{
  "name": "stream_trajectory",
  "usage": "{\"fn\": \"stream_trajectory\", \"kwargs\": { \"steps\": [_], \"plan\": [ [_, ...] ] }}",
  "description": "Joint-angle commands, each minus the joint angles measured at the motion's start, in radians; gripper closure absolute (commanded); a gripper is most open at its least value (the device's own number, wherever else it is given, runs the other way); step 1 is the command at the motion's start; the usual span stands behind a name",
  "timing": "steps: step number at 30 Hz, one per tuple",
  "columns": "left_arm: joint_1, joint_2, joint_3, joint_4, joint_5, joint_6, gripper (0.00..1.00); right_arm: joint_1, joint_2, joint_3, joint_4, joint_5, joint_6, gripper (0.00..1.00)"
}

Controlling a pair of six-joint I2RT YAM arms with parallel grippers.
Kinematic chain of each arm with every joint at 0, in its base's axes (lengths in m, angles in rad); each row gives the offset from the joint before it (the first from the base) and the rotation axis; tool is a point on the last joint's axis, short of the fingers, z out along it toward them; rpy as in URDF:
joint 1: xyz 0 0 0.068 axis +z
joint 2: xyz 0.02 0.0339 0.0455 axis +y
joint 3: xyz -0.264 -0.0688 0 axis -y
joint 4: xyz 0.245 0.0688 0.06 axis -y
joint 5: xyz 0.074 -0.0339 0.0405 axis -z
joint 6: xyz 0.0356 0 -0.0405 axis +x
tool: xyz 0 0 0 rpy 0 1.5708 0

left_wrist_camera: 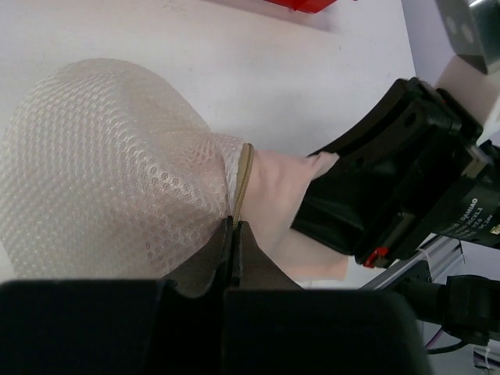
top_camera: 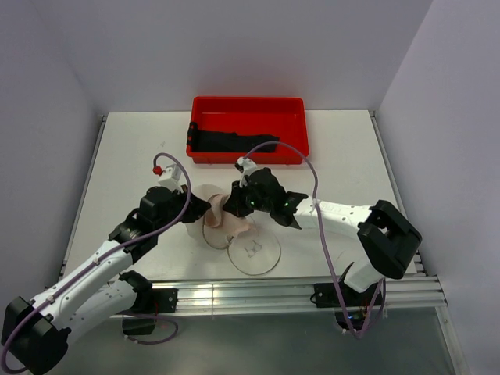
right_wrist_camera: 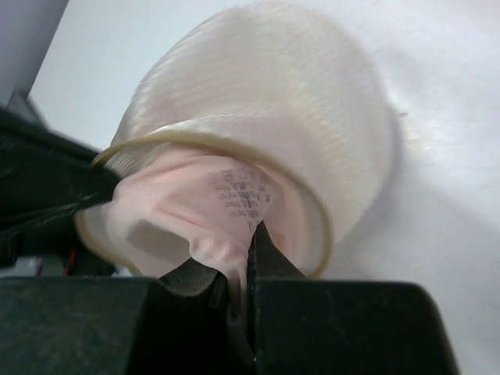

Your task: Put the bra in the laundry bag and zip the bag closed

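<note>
The laundry bag (left_wrist_camera: pixel 101 180) lies on its side, white mesh with a tan zip rim (left_wrist_camera: pixel 244 176). In the top view the bag (top_camera: pixel 211 194) sits between my two grippers, and its round lid (top_camera: pixel 254 251) with the dark drawing lies flat on the table. The pale pink bra (right_wrist_camera: pixel 195 211) hangs half in the bag's mouth, its printed label showing. It also shows in the left wrist view (left_wrist_camera: pixel 273 195). My left gripper (left_wrist_camera: pixel 232 223) is shut on the bag's rim. My right gripper (right_wrist_camera: pixel 246 242) is shut on a fold of the bra at the opening.
A red plastic tray (top_camera: pixel 250 100) stands at the back of the table with a dark cloth (top_camera: pixel 226 141) in it. My right gripper's black body (left_wrist_camera: pixel 406 172) is close to the left fingers. The metal rail (top_camera: pixel 258 293) runs along the near edge.
</note>
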Motion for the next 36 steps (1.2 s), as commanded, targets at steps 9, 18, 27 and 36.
{"fn": "stream_trajectory", "kwargs": {
  "steps": [9,18,27,36],
  "plan": [
    [0.001,0.013,-0.042,0.178,0.118,-0.074,1.0,0.111,0.003,0.028,0.082,0.183,0.121,1.0],
    [0.0,-0.036,-0.066,0.22,0.069,-0.102,1.0,0.154,0.019,-0.032,0.163,0.116,0.194,1.0],
    [0.0,-0.105,-0.145,0.237,0.071,-0.114,1.0,0.131,-0.088,-0.11,0.283,0.028,0.242,1.0],
    [-0.046,-0.009,-0.139,0.436,0.15,-0.168,1.0,0.099,-0.332,-0.214,0.23,0.085,0.267,1.0]
  ]
}}
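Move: The bra is already pinched in the right gripper, and the left gripper has the laundry bag's rim. The open mouth centres about 3 cm back, 3 cm left and 5 cm below the right hand; from the left hand it is some 5 cm back, 2 cm right and 8 cm down. From the right hand, the bag body slumps about 6 cm left and 8 cm below, level fore and aft; the round lid lies 9 cm back, 9 cm right and 12 cm down. Keep both grippers shut. After a small nudge forward, work the right hand with the bra back about 7 cm and left some 5 cm at the bag's mouth, then bring it back rightward and up about 5 cm without letting go. Keep holding the rim with the left gripper, easing it about 2.5 cm right and slightly up and rolling it some 15 degrees, left side sinking. ##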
